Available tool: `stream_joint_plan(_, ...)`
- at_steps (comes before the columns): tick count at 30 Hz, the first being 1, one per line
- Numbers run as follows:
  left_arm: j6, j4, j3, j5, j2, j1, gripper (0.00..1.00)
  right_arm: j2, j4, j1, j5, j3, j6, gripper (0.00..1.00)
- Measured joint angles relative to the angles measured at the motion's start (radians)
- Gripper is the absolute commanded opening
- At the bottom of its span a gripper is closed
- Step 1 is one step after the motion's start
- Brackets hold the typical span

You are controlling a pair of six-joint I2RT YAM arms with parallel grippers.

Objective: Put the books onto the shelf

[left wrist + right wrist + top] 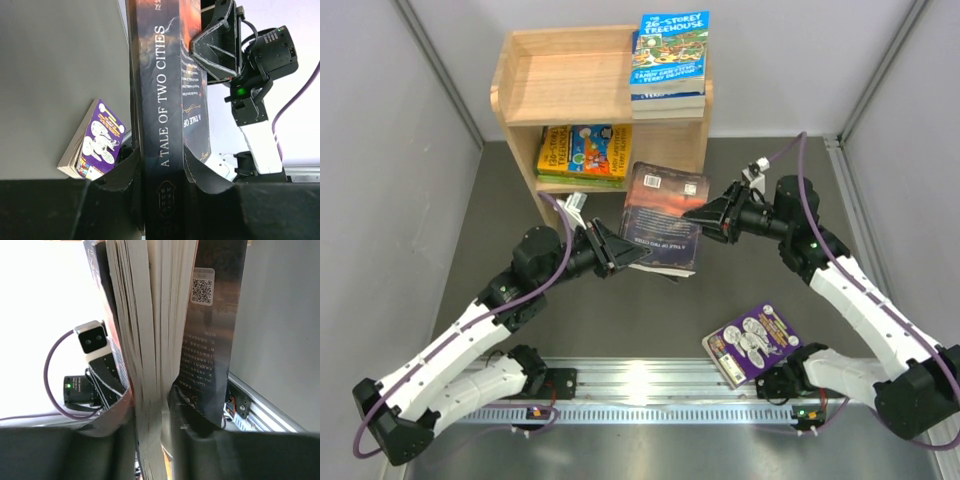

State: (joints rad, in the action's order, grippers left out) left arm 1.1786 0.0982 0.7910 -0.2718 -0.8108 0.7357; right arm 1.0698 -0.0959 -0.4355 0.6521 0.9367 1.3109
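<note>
A dark brown book (663, 215), "A Tale of Two Cities", hangs above the table in front of the shelf (570, 75), held from both sides. My left gripper (620, 250) is shut on its spine end (162, 160). My right gripper (705, 218) is shut on the page edge (150, 395), where the front cover (210, 330) splays away from the pages. A purple book (752, 343) lies flat near the front rail, also in the left wrist view (95, 142). Books (668, 55) lie stacked on the shelf's top right. Other bright books (585, 152) sit in the lower tier.
The shelf stands against the back wall, its top left part bare wood (560, 70). Grey walls close in left and right. An aluminium rail (650, 385) with the arm bases runs along the near edge, close to the purple book.
</note>
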Motion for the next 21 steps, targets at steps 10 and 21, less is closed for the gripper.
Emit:
stream_joint_plan(10,-0.098,0.116,0.191,-0.047,-0.058,0.002,0.00,-0.053,0.064,0.000,0.016,-0.002,0.016,0.69)
stream_joint_plan(21,-0.228,0.346,0.428,-0.057,-0.121,0.006,0.00,-0.097,0.129,-0.006,0.084,-0.033,0.021,0.83)
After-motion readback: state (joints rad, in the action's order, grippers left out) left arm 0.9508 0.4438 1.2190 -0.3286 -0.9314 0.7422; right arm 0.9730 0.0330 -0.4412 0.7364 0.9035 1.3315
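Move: The left gripper already pinches A Tale of Two Cities by its spine near the near end; the book's middle is about 5 cm ahead and 5 cm right of it, at its height. From the right gripper, still holding the opposite edge, that middle is some 6 cm left. The shelf's middle stands about 28 cm ahead, 7 cm left and 10 cm below the left hand. The yellow book is roughly 26 cm ahead, 11 cm left and 13 cm down. Keep the left gripper's pinch on the spine and raise the book about 7.5 cm, almost straight up, tipping the fingers some 10 degrees as you go. Meanwhile spread the right fingers wide to release the page edge, and ease that hand up some 4 cm and back 3 cm, leaving the open fingers on either side of the book. ##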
